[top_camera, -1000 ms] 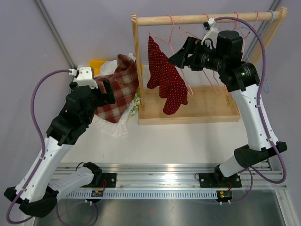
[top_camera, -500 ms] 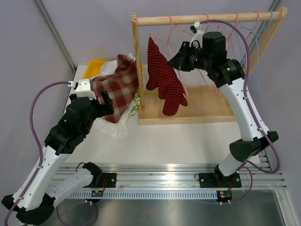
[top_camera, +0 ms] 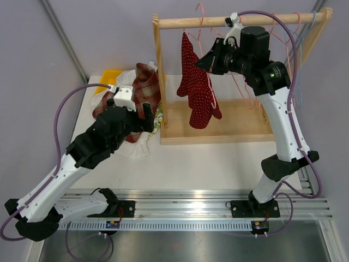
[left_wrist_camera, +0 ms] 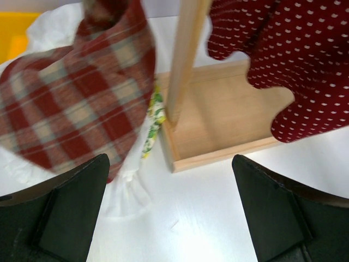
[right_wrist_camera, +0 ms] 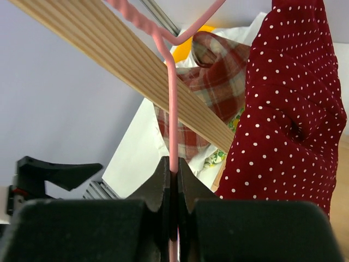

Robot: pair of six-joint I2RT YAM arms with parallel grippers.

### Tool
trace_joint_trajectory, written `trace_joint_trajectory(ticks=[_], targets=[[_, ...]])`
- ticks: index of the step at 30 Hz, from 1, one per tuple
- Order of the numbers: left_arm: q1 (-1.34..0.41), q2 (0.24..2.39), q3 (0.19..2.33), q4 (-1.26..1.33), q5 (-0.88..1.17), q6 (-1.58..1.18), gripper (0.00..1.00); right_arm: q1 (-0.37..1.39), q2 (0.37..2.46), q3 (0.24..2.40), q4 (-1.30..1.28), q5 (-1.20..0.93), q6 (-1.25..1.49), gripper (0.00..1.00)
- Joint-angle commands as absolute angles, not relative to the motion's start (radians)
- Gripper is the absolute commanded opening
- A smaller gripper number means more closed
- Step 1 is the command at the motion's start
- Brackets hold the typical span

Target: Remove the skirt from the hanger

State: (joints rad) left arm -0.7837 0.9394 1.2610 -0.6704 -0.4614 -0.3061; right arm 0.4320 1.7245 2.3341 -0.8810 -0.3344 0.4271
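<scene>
The red skirt with white dots hangs from a pink wire hanger whose hook stands above the wooden rod. My right gripper is shut on the hanger's wire just right of the skirt's top. In the right wrist view the jaws pinch the pink wire, with the skirt to the right. My left gripper is open and empty, low by the rack's left post. In the left wrist view the skirt's hem hangs at the upper right.
The wooden rack has a tray base and a left post. Several other wire hangers hang on the rod's right end. A red plaid cloth lies on white fabric left of the rack, with a yellow bin behind.
My right gripper has raised the hanger, and the skirt has swung right and higher. My left arm has moved right toward the rack's left post, gripper still open.
</scene>
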Motion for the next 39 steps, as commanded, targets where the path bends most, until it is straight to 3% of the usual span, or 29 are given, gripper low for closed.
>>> trace_joint_trajectory(ticks=[1,7,15,26,30,31,33,39], targets=[[-0.839,1.011,1.261,-0.450,-0.324,-0.255,0.99,0.437,1.636,2.353,-0.821,-0.359,0.446,0.00],[-0.884,1.092,1.177,-0.164,-0.037,-0.242,0.99,0.437,1.526,2.226,-0.795,-0.368,0.479,0.00],[-0.894,1.226,1.186,0.054,0.165,-0.321,0.99,0.437,1.413,2.166,-0.782,-0.370,0.497,0.00],[-0.942,1.282,1.152,0.218,0.393,-0.399,0.85,0.437,1.376,2.112,-0.784,-0.348,0.486,0.00],[-0.943,1.311,1.152,0.245,0.420,-0.414,0.52,0.437,1.371,2.108,-0.775,-0.344,0.489,0.00],[-0.943,1.321,1.155,0.236,0.413,-0.416,0.20,0.439,1.367,2.109,-0.775,-0.344,0.492,0.00],[-0.943,1.333,1.155,0.236,0.390,-0.423,0.00,0.437,1.367,2.108,-0.775,-0.342,0.491,0.00],[-0.953,1.332,1.103,0.224,0.312,-0.417,0.00,0.437,1.361,2.112,-0.782,-0.327,0.479,0.00]])
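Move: The red dotted skirt hangs on the hanger that the right hand already grips; its middle lies about 14 cm ahead of the open left hand, 21 cm to its right and a few cm above. From the right hand the skirt's middle is some 3 cm ahead and 10 below, and the rack's rod runs about 10 cm ahead and 10 above. The rack's left post stands roughly 23 cm ahead of the left hand and 4 to its right, level with it; the plaid skirt lies about 27 ahead, 11 left and 27 below it. Keeping its shut grip on the pink hanger's wire, the right hand draws hanger and skirt back from the rod by about 9 cm, drifting slightly right and up, then holds still. Meanwhile the open left hand sweeps some 25 cm to the right and then a little back, swinging clockwise by about 55 degrees while its left side dips, and closes late on the skirt's near lower part, pinching the cloth between its fingertips. ##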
